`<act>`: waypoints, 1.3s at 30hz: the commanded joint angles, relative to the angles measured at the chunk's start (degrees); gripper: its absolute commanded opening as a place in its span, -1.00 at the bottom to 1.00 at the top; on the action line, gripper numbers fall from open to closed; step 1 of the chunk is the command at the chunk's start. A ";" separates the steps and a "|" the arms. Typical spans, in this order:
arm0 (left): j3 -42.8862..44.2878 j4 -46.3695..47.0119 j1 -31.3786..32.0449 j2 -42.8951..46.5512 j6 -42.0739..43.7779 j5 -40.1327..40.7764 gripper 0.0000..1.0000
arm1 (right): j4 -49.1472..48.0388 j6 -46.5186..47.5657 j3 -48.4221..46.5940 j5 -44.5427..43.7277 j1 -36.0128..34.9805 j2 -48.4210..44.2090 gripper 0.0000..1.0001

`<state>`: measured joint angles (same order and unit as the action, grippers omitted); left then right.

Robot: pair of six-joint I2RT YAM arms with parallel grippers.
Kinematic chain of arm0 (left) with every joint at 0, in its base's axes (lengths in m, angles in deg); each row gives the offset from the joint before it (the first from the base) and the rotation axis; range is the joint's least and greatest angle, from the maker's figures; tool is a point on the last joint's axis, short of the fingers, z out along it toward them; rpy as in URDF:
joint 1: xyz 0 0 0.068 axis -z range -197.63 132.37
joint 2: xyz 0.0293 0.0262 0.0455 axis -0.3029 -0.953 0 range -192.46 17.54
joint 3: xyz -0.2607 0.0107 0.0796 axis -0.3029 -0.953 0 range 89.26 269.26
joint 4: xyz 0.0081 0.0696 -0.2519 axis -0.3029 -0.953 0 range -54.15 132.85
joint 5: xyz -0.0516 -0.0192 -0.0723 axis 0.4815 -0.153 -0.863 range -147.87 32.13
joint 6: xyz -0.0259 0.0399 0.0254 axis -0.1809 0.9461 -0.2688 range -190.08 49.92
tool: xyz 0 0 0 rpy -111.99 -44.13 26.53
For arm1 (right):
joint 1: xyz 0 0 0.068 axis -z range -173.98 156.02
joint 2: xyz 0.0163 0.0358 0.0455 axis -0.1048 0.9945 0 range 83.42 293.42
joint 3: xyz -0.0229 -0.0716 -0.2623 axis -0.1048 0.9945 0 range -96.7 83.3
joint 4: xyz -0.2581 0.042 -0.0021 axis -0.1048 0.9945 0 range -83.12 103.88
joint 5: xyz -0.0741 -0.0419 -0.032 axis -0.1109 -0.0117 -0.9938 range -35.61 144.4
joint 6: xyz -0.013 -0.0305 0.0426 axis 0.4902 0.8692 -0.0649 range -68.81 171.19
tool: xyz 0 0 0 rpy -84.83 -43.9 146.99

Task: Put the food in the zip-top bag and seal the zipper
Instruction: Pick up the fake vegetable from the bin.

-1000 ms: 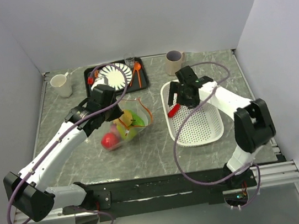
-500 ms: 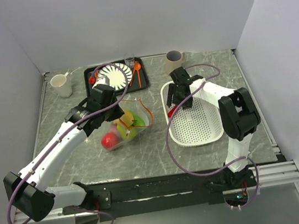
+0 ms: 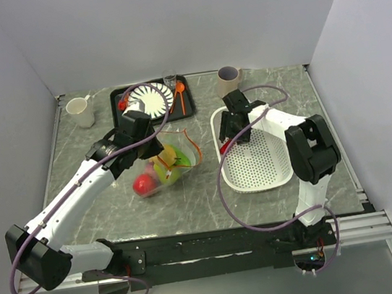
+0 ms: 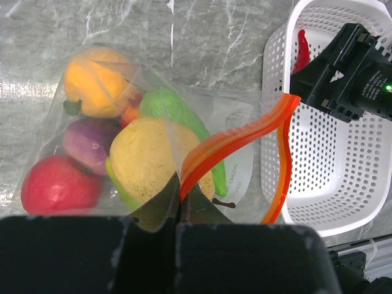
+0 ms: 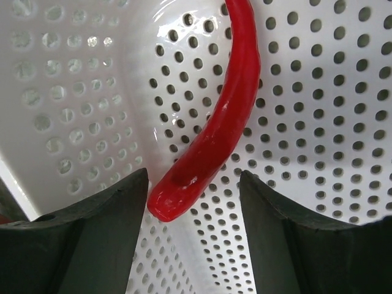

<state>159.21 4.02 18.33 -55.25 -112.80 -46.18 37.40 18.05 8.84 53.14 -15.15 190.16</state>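
Observation:
The zip-top bag (image 3: 174, 159) lies mid-table, its mouth facing the basket. Inside are an orange fruit (image 4: 101, 82), a purple one (image 4: 89, 138), a red one (image 4: 58, 187), a yellow one (image 4: 150, 159) and a green one (image 4: 177, 110). My left gripper (image 4: 179, 193) is shut on the orange-red zipper (image 4: 245, 135), holding the mouth's upper edge lifted. A red chili (image 5: 220, 122) lies in the white basket, near its left edge. My right gripper (image 5: 195, 187) is low over it, open, with the chili's tip between the fingers, close to the left finger (image 5: 104, 214).
At the back stand a black tray (image 3: 117, 96) with a striped plate (image 3: 151, 98), orange utensils (image 3: 182, 99) and a glass (image 3: 170, 80). A white mug (image 3: 81, 112) is back left, a beige cup (image 3: 230, 80) behind the basket.
My right gripper has dropped toward the basket's left edge, over the chili, and its jaws have narrowed. The left gripper and bag have barely moved.

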 commanded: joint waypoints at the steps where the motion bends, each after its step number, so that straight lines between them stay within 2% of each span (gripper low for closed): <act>1: 0.10 1.91 -0.19 0.02 0.53 -0.96 -0.99 | -1.52 0.63 0.54 -0.06 0.43 1.81 0.34; 7: 0.27 1.83 -0.19 -0.06 1.15 -1.22 -0.99 | -2.65 0.36 1.94 -0.68 0.52 1.63 0.19; 10: 0.10 1.83 -0.19 -0.33 1.06 -1.40 -0.99 | -3.89 0.36 3.26 -0.76 0.51 0.14 0.00; 11: 0.01 2.00 -0.19 -0.24 0.97 -1.31 -0.99 | -3.98 0.45 3.53 -0.94 0.51 -0.73 -0.14; 15: -0.26 2.44 -0.28 -0.24 1.06 -1.31 -0.99 | -4.42 0.97 5.19 -1.91 0.51 -4.34 -0.38; 23: -0.26 2.70 -0.19 -0.68 0.97 -2.01 -0.99 | -3.63 3.08 10.20 -3.58 0.51 -15.66 -0.45; 30: 0.89 1.56 -0.19 -2.00 1.67 -1.93 -0.99 | -7.85 10.20 17.50 11.52 0.60 -27.80 -0.55; 36: -0.52 3.67 -0.19 -1.38 1.76 -3.24 -0.99 | -3.82 13.10 16.36 21.81 0.08 -32.73 -0.59; 39: 0.09 3.32 -0.19 -1.91 1.76 -2.81 -0.99 | 1.62 17.14 12.85 26.31 -1.23 -32.65 -0.59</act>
<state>158.84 5.42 18.33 -57.20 -112.45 -48.22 33.62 29.61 26.02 71.15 -15.02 159.06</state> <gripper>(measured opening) 0.014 0.367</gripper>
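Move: The red chilli lies just under my open right hand, its middle about 2 cm ahead and 3 cm below, the thick end back between my fingers. The middle of the white bin is some 3 cm back and 8 cm to the right of that hand, about 2 cm down; the filled zip-top bag is roughly 20 cm to its left and 4 cm back, about level in height. From my left hand the chilli is about 20 cm right, 5 cm ahead and 20 cm below. I sink my right hand about 2 cm, easing slightly back, and close its fingers around the chilli near the thick end. Then I lift it some 13 cm while drawing back roughly 7 cm, tipping the fingertips up and turning the wrist counter-clockwise by about 20 degrees. My left hand keeps its pinch on the bag's orange zipper edge. ##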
